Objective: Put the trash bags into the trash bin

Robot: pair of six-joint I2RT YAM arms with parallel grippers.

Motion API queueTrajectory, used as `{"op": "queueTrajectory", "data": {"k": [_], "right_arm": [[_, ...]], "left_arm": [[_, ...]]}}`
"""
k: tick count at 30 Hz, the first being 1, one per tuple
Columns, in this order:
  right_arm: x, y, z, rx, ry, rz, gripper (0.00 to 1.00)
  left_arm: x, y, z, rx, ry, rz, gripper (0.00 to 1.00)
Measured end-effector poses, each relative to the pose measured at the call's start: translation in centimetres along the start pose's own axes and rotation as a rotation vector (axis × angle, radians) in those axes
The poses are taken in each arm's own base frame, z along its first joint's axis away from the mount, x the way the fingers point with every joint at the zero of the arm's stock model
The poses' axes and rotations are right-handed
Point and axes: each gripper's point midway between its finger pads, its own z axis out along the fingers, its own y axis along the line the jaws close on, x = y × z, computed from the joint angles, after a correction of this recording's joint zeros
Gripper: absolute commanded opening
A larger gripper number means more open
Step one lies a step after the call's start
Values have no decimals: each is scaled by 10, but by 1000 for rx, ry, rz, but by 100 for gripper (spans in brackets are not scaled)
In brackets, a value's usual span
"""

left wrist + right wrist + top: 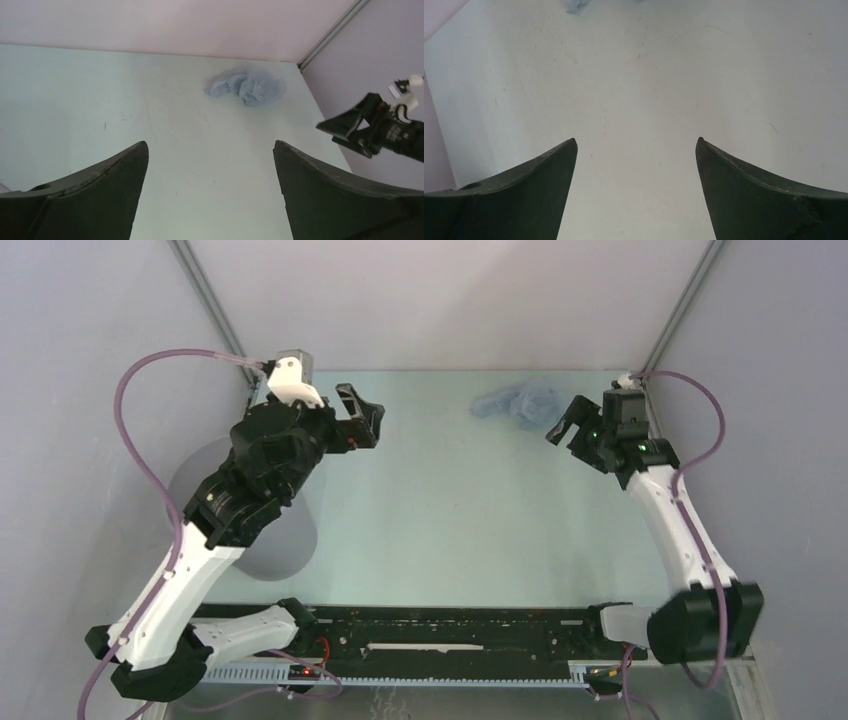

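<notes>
The pale blue trash bag (520, 400) lies crumpled on the table at the far right; it also shows in the left wrist view (247, 86), and a scrap of it sits at the top edge of the right wrist view (575, 6). The grey round trash bin (292, 540) stands at the left, mostly hidden under my left arm. My left gripper (372, 418) is open and empty above the far middle of the table (210, 150), well left of the bag. My right gripper (563, 423) is open and empty just right of and nearer than the bag (636, 145).
Pale walls close the table at the back and both sides, with metal corner posts (690, 300). A black rail (450, 630) runs along the near edge between the arm bases. My right gripper shows at the right of the left wrist view (370, 127).
</notes>
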Motion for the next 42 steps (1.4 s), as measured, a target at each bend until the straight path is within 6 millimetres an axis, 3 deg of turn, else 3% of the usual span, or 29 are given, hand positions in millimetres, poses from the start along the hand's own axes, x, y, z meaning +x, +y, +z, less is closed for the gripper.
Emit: {"op": "queueTrajectory", "data": {"k": [5, 10, 14, 17, 20, 27, 31, 37, 42], "right_arm": [[1, 1, 65, -38, 72, 71, 100], [13, -4, 126, -50, 154, 163, 100], [16, -10, 167, -44, 183, 252, 99], [9, -9, 192, -53, 176, 321, 99], [-12, -4, 215, -73, 140, 384, 99], [-43, 7, 248, -96, 88, 440, 92], [-42, 2, 259, -74, 93, 458, 83], [-32, -7, 272, -29, 121, 467, 51], [-20, -11, 271, -8, 163, 458, 27]], "left_arm": [[22, 1, 14, 6, 25, 20, 100], [32, -10, 29, 71, 60, 111, 100], [46, -7, 53, 79, 134, 213, 100], [51, 5, 67, 64, 166, 249, 100], [49, 16, 67, 55, 175, 275, 100], [38, 12, 53, 102, 144, 305, 100], [35, 12, 50, 111, 135, 328, 100], [33, 14, 48, 110, 129, 354, 100], [29, 15, 42, 108, 114, 355, 100]]}}
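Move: Some 27 cm ahead of the right hand, about 5 cm to its left and 17 cm below it lies the crumpled trash bag. The foot of the far wall runs roughly 36 cm straight ahead of that hand, 20 cm lower, and the far-right table corner lies level with that foot, some 24 cm to the hand's right. For the left hand, the bag is about 35 cm ahead, 30 cm to the right and 39 cm below. Diving forward about 22 cm and down some 16 cm, the open right hand reaches the bag's near-right edge, rolling its left side up and turning a little clockwise, then closes to under half open around the plastic. The empty, open left hand dips forward and down about 6 cm, rolls left side up some 20 degrees and eases slightly back and up. ##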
